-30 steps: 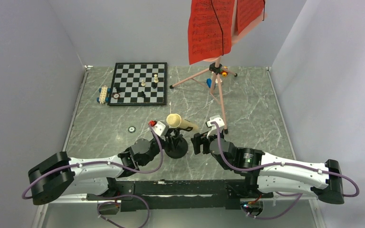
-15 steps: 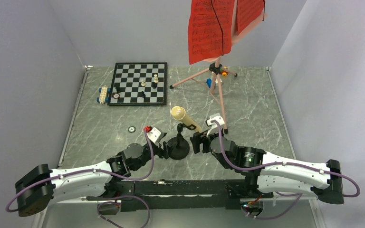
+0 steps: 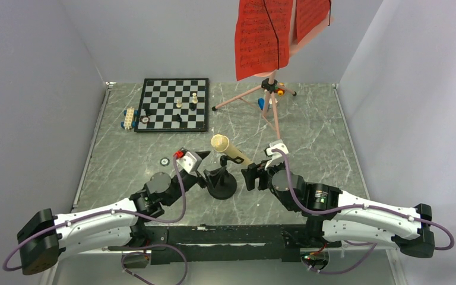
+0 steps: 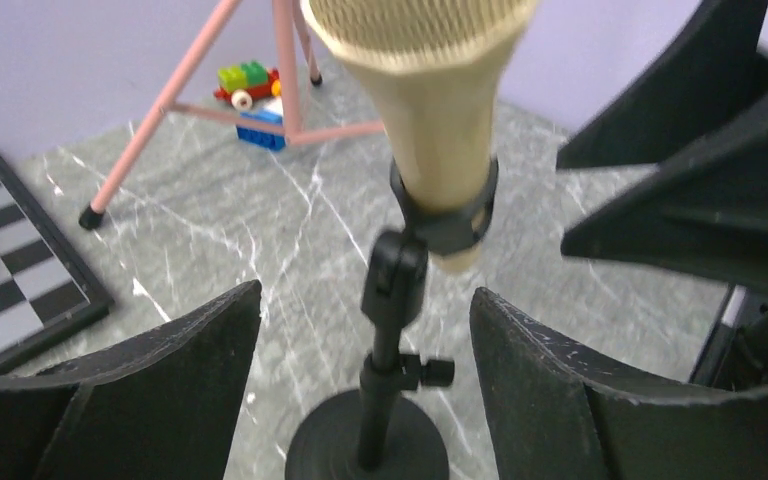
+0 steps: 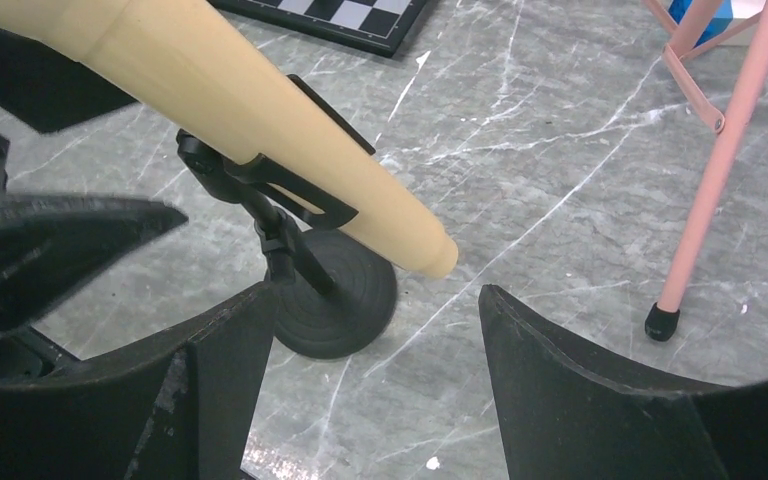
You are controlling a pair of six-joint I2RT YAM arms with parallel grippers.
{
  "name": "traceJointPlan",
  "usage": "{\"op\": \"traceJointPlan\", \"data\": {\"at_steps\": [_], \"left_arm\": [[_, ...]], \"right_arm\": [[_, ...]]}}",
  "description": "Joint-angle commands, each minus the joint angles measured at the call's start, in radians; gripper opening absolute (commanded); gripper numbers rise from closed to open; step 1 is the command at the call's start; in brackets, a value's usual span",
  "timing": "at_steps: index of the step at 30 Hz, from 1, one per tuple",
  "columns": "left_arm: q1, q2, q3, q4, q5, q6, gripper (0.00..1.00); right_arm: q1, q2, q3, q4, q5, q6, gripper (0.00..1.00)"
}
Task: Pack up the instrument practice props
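The cream foam-headed microphone point(image 3: 224, 148) leans in its clip on a black round-base stand point(image 3: 221, 189) at the near middle of the table. My left gripper point(image 3: 205, 177) is open on the stand's left. In the left wrist view its fingers point(image 4: 170, 380) flank the thin post point(image 4: 388, 340) with gaps on both sides. My right gripper point(image 3: 250, 177) is open just right of the stand, and the base point(image 5: 335, 300) sits by its left finger point(image 5: 210, 370). The pink tripod music stand point(image 3: 273, 113) rises at the back with red sheet-music pages point(image 3: 262, 38) on it.
A chessboard point(image 3: 174, 104) with a few pieces lies at the back left, with toy bricks point(image 3: 129, 117) beside it. More bricks point(image 4: 255, 100) sit under the tripod. A small round disc point(image 3: 164, 161) lies left of the arms. A tripod foot point(image 5: 663, 322) stands near my right gripper.
My left gripper has opened off the stand's post; the arm drew back, then edged forward again. The microphone head swung slightly away from the arms. The right arm shifted a little forward.
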Motion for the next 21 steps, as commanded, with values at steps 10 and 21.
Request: {"op": "traceJointPlan", "data": {"at_steps": [10, 21], "left_arm": [[0.150, 0.181, 0.082, 0.246, 0.251, -0.039, 0.71], [0.169, 0.256, 0.071, 0.283, 0.356, -0.067, 0.26]], "right_arm": [[-0.002, -0.013, 0.047, -0.036, 0.015, -0.008, 0.78], [-0.002, -0.010, 0.041, -0.024, 0.008, -0.010, 0.78]]}}
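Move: The swivel joint of the microphone stand is about 2 cm ahead of the open left gripper and 4 cm to its right, roughly at its height. The microphone's middle is some 3 cm ahead, 7 cm right and 4 cm above; the stand's round base is level with the gripper, 4 cm to its right and about 18 cm below. From the right gripper the joint is roughly 5 cm ahead and 9 cm left, near its height. Bring the left gripper about 2.5 cm forward with a small rise, letting it sink back to nearly its starting height, then carry it some 3 cm to the right so the fingers straddle the swivel joint beneath the microphone. Turn the hand some 10 degrees clockwise on the way and close the wide-open fingers to about a third, bringing the tips onto both sides of the joint. ##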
